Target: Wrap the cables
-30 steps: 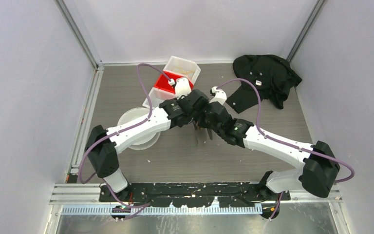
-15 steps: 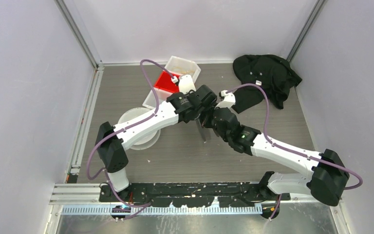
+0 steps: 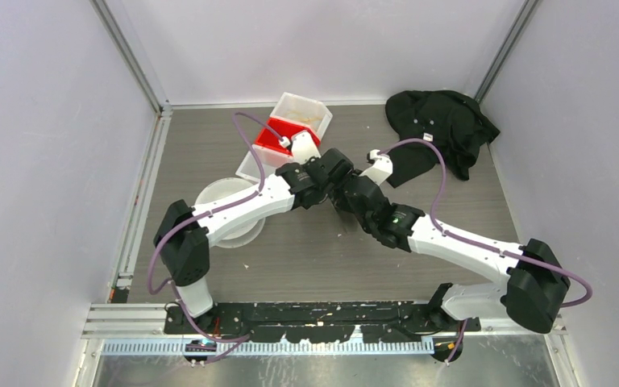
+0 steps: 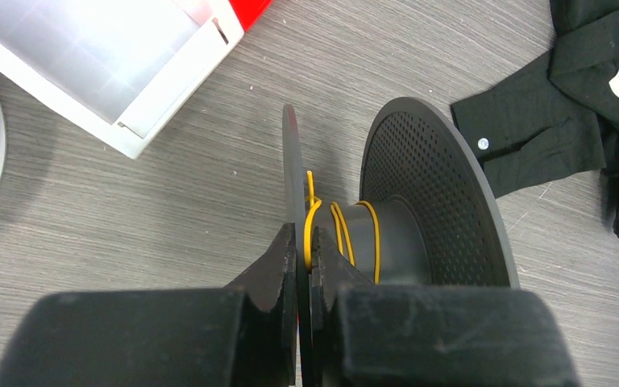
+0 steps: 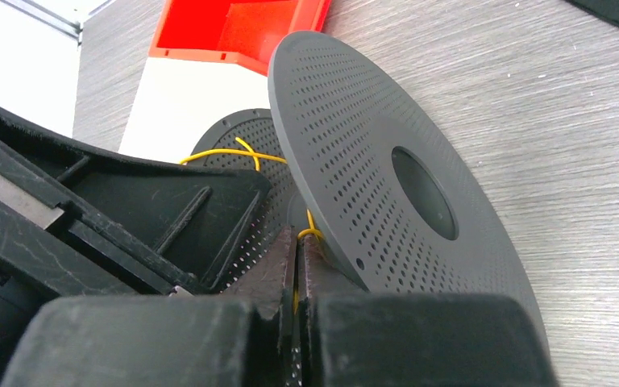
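Note:
A black spool (image 4: 439,177) with perforated flanges is held on edge above the table. My left gripper (image 4: 300,235) is shut on its thin flange (image 4: 289,161). The yellow cable (image 4: 376,242) runs in a few loose turns round the hub. In the right wrist view the big flange (image 5: 346,129) fills the middle. There my right gripper (image 5: 298,235) is shut on the cable (image 5: 313,231) between the flanges, and a loose loop (image 5: 218,151) crosses behind. From above, both grippers (image 3: 340,193) meet mid-table and the arms hide the spool.
A red bin (image 3: 272,135) between two white bins stands just behind the grippers. A white perforated disc (image 3: 224,211) lies to the left under the left arm. A black shirt (image 3: 439,129) lies crumpled at the back right.
Both grippers have moved together slightly to the right with the spool. The spool showed below the wrists a second ago and is now covered by them.

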Motion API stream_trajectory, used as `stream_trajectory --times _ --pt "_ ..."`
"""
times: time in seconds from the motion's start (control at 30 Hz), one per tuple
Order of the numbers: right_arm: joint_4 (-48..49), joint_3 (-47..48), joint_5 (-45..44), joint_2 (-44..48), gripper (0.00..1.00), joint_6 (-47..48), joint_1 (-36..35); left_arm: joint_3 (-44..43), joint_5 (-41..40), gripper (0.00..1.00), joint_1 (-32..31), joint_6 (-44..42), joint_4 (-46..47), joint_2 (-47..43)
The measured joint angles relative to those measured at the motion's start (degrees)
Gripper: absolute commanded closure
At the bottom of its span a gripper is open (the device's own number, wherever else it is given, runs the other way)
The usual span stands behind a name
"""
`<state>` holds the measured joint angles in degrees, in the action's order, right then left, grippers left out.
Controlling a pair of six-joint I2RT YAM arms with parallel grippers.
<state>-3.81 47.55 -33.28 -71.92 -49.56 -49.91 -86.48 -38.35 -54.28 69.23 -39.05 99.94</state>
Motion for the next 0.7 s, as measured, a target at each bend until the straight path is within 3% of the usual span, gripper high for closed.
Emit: stream_trajectory --times 0.1,0.2,0.4,0.7 --pt "-1.18 0.90 -0.04 -0.52 0.99 -1.20 -0.02 0.37 0.04 0.99 0.02 0.52 0.44 -0.22" --pt "-1.44 1.11 -0.09 -0.85 0.99 -2.34 -0.02 0.85 0.57 0.88 0.15 0.72 0.87 -0.66" --pt "-1.40 0.83 -0.66 -1.51 0.99 -4.68 -0.07 2.60 2.99 0.83 0.68 0.74 1.95 -1.84" --pt "-1.51 -0.55 -3.43 -1.53 0.99 -6.10 0.35 4.28 6.12 0.54 1.01 0.37 1.92 -5.22"
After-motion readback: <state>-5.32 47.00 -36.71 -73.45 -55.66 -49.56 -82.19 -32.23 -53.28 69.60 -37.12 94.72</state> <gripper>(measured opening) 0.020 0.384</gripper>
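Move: The left fingers already pinch the grey spool's left flange at the rim, with yellow cable beside it; the spool's middle lies about 3 cm ahead, 4 cm right and 8 cm below. From that hand the red-and-white bin lies some 13 cm ahead and 14 cm left, and the white spool 30 cm left and 5 cm back, both about 15 cm below. The right fingers, shut on cable between the flanges, have the grey spool's middle about 4 cm ahead, straight in line, and 8 cm below. After a short hold, the left fingers open from nearly shut to a bit over a third of their range, letting go of the grey spool's left flange rim while the hand eases about 1.5 cm back and 1 cm up, the flange still standing between the parted fingers. The right hand keeps its fingers shut on the yellow cable between the flanges, sinks about 1.5 cm and late on draws about 1 cm to the right, turning some 5 degrees clockwise. ##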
